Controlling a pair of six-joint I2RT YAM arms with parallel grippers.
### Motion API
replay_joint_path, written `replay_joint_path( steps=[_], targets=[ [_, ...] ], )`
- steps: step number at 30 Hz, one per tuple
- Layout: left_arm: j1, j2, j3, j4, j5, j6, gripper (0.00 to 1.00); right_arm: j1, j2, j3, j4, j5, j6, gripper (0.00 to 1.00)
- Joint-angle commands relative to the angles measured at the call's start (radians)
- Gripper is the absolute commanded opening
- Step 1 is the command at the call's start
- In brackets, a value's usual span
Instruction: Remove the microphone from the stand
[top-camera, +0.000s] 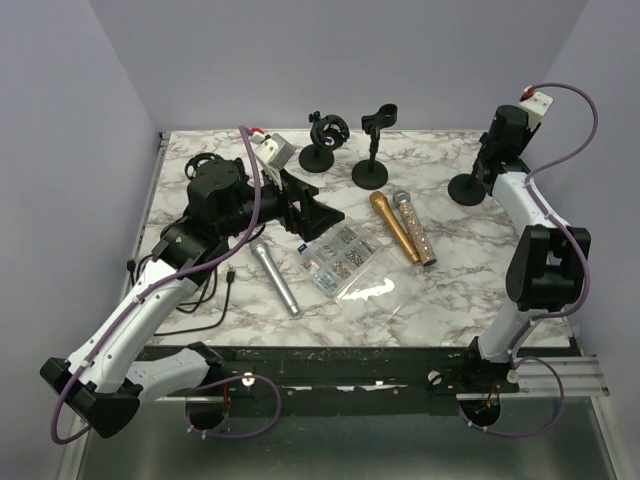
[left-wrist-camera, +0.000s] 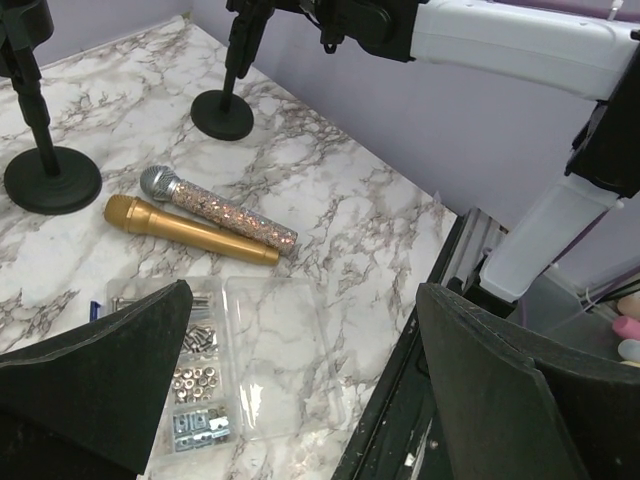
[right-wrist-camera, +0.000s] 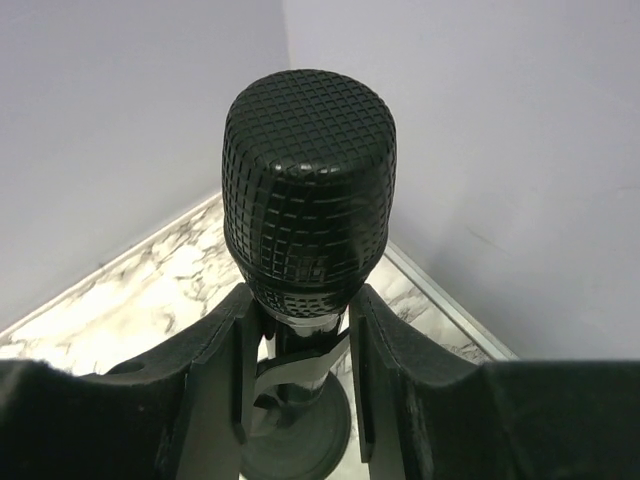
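A black microphone with a grid-patterned head stands upright in its stand at the far right of the table. My right gripper has its fingers close on both sides of the neck just under the head, shut on it. In the top view the right gripper sits over the stand's round base and hides most of the microphone. My left gripper is open and empty, hovering over a clear parts box; in the top view the left gripper is left of centre.
A gold microphone, a glittery one and a silver one lie on the marble table. The clear parts box lies open between them. Two empty stands stand at the back. A black cable lies at the left.
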Motion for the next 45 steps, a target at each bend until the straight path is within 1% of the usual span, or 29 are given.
replay_joint_path(
  steps=[1, 8, 12, 15, 20, 23, 27, 29, 32, 37, 41, 45],
  targets=[
    [-0.001, 0.028, 0.006, 0.027, 0.037, -0.026, 0.98, 0.04, -0.078, -0.08, -0.033, -0.12, -0.046, 0.01],
    [-0.001, 0.06, 0.0, 0.042, 0.047, -0.038, 0.98, 0.055, -0.195, -0.22, -0.015, -0.19, -0.027, 0.01],
    [-0.001, 0.087, 0.01, 0.053, 0.045, -0.041, 0.98, 0.055, -0.254, -0.24, -0.038, -0.248, -0.001, 0.01],
    [-0.002, 0.111, 0.023, 0.065, 0.043, -0.046, 0.98, 0.055, -0.295, -0.236, -0.083, -0.248, 0.024, 0.01],
    [-0.014, 0.148, 0.018, 0.119, 0.056, -0.079, 0.98, 0.055, -0.39, -0.272, -0.134, -0.187, 0.064, 0.01],
    [-0.04, 0.18, 0.029, 0.139, 0.04, -0.089, 0.98, 0.054, -0.442, -0.269, -0.227, -0.156, 0.093, 0.01],
    [-0.108, 0.24, 0.084, 0.126, 0.007, -0.073, 0.98, 0.054, -0.511, -0.262, -0.318, -0.114, 0.107, 0.01],
    [-0.138, 0.272, 0.112, 0.129, -0.004, -0.069, 0.98, 0.055, -0.542, -0.245, -0.374, -0.124, 0.124, 0.01],
    [-0.183, 0.329, 0.153, 0.149, 0.004, -0.07, 0.99, 0.055, -0.586, -0.22, -0.5, -0.152, 0.194, 0.01],
    [-0.265, 0.401, 0.204, 0.188, 0.018, -0.046, 0.99, 0.055, -0.686, -0.254, -0.659, -0.16, 0.25, 0.01],
    [-0.317, 0.46, 0.209, 0.261, 0.023, -0.044, 0.98, 0.055, -0.778, -0.272, -0.782, -0.173, 0.285, 0.01],
    [-0.379, 0.54, 0.206, 0.369, -0.021, -0.039, 0.99, 0.055, -0.87, -0.295, -0.89, -0.206, 0.304, 0.01]
  ],
)
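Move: The right hand already grips the black microphone just under its head; the microphone stand clamping it stands about 5 cm to this hand's left, level with it, its middle some 13 cm below. The glitter microphone lies roughly 24 cm left and 13 cm back, the gold one 5 cm farther left. From the left hand the stand is about 33 cm ahead, 47 cm right and 28 cm below; the parts box is about 11 cm ahead, 9 cm right, 38 cm below. Keeping its pinch on the black microphone, the right hand hauls it with its stand back towards the base about 22 cm, first swinging some 6 cm left while turning counter-clockwise, then straight back, its left side tilting up. The open left hand sinks slightly, then sweeps right about 17 cm towards the stand, turning roughly 20 degrees clockwise. ##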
